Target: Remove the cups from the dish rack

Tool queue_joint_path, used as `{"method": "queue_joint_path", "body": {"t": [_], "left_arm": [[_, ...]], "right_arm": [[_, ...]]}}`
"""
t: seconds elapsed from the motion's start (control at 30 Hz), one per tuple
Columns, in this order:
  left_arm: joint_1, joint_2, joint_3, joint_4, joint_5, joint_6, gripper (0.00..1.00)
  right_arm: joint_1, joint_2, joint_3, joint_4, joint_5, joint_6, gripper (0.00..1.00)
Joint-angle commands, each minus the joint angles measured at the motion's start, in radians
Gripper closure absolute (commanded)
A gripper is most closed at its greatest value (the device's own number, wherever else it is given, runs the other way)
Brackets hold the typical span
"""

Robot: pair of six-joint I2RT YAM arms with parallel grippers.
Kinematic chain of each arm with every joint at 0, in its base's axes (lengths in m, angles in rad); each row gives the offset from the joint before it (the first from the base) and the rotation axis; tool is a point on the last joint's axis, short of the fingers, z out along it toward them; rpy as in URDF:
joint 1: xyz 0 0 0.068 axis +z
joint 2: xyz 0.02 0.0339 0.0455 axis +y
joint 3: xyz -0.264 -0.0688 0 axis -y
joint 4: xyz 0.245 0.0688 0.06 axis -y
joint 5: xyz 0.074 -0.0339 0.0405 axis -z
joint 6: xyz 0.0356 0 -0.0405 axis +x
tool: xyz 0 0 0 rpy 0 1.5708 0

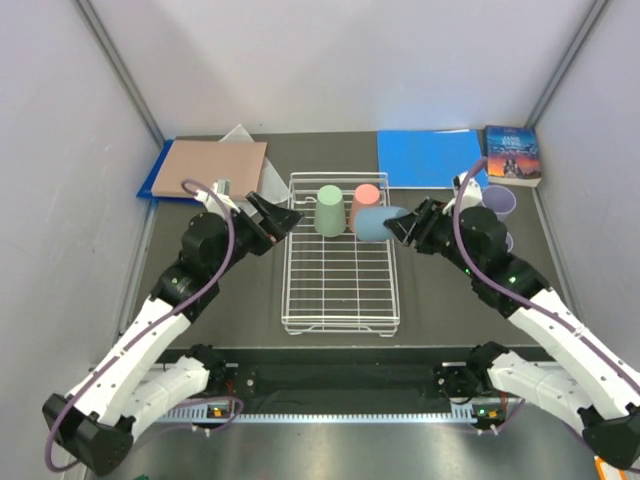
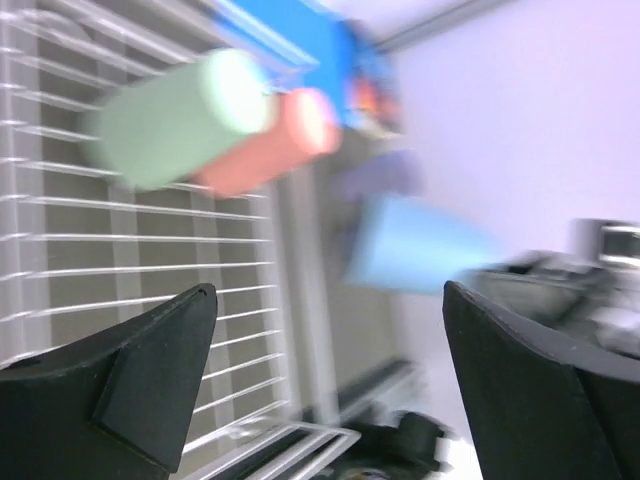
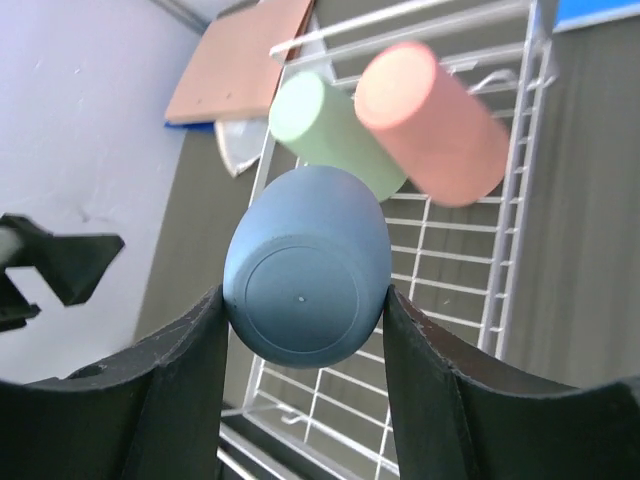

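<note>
The white wire dish rack (image 1: 340, 290) sits mid-table. A pale green cup (image 1: 330, 210) and a salmon pink cup (image 1: 366, 203) stand upside down at its far end. My right gripper (image 1: 402, 226) is shut on the light blue cup (image 1: 373, 226), which is tipped sideways at the rack's right edge. In the right wrist view the blue cup's base (image 3: 305, 270) faces me, squeezed between both fingers, with my right gripper (image 3: 300, 300) around it. A lilac cup (image 1: 498, 203) stands outside the rack, at the right. My left gripper (image 1: 281, 217) is open by the rack's left rim, holding nothing.
A blue folder (image 1: 430, 157) and a book (image 1: 512, 153) lie at the back right. A brown board (image 1: 212, 168) on a blue folder lies at the back left. Grey walls close in on both sides. The blurred left wrist view shows rack wires (image 2: 120, 260).
</note>
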Motion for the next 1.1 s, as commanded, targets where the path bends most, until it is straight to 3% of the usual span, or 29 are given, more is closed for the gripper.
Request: {"method": "queue_joint_path", "body": {"t": [0.0,0.17,0.77,0.9,1.07], "left_arm": [[0.047,0.016,-0.132,0.528,0.312,-0.241,0.03],[0.045,0.069,-0.220,0.776,0.429,-0.388,0.05],[0.042,0.104,-0.194,0.829,0.518,-0.405,0.06],[0.038,0.124,-0.194,0.842,0.536,-0.413,0.16],[0.038,0.135,-0.194,0.845,0.542,-0.411,0.46]], "right_arm": [[-0.056,-0.049,-0.103,0.300,-0.246,0.165,1.00],[-0.058,-0.062,-0.166,0.444,-0.319,0.236,1.00],[-0.030,0.092,-0.149,0.610,-0.466,0.274,1.00],[-0.001,0.125,-0.144,0.633,-0.466,0.280,1.00],[-0.001,0.132,-0.133,0.619,-0.471,0.270,1.00]]}}
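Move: The right hand already holds the blue cup by its base, level with the left hand and some 19 cm to the left gripper's right; its middle sits about 4 cm left and 2 cm ahead of the right hand point. Below, in the rack, the coral cup stands roughly 11 cm ahead, 5 cm left and 16 cm down from the right hand. The green cup stands at the same depth and height, about 9 cm left of the coral one. Bring the left gripper about 6 cm to the right towards the blue cup's mouth, rising and drawing back slightly, rolling its left side down and turning clockwise, then start closing with the rim wall between its fingers. Keep the right grip on the base and carry the cup left some 8 cm to meet it, turning counter-clockwise as its left side rises. ##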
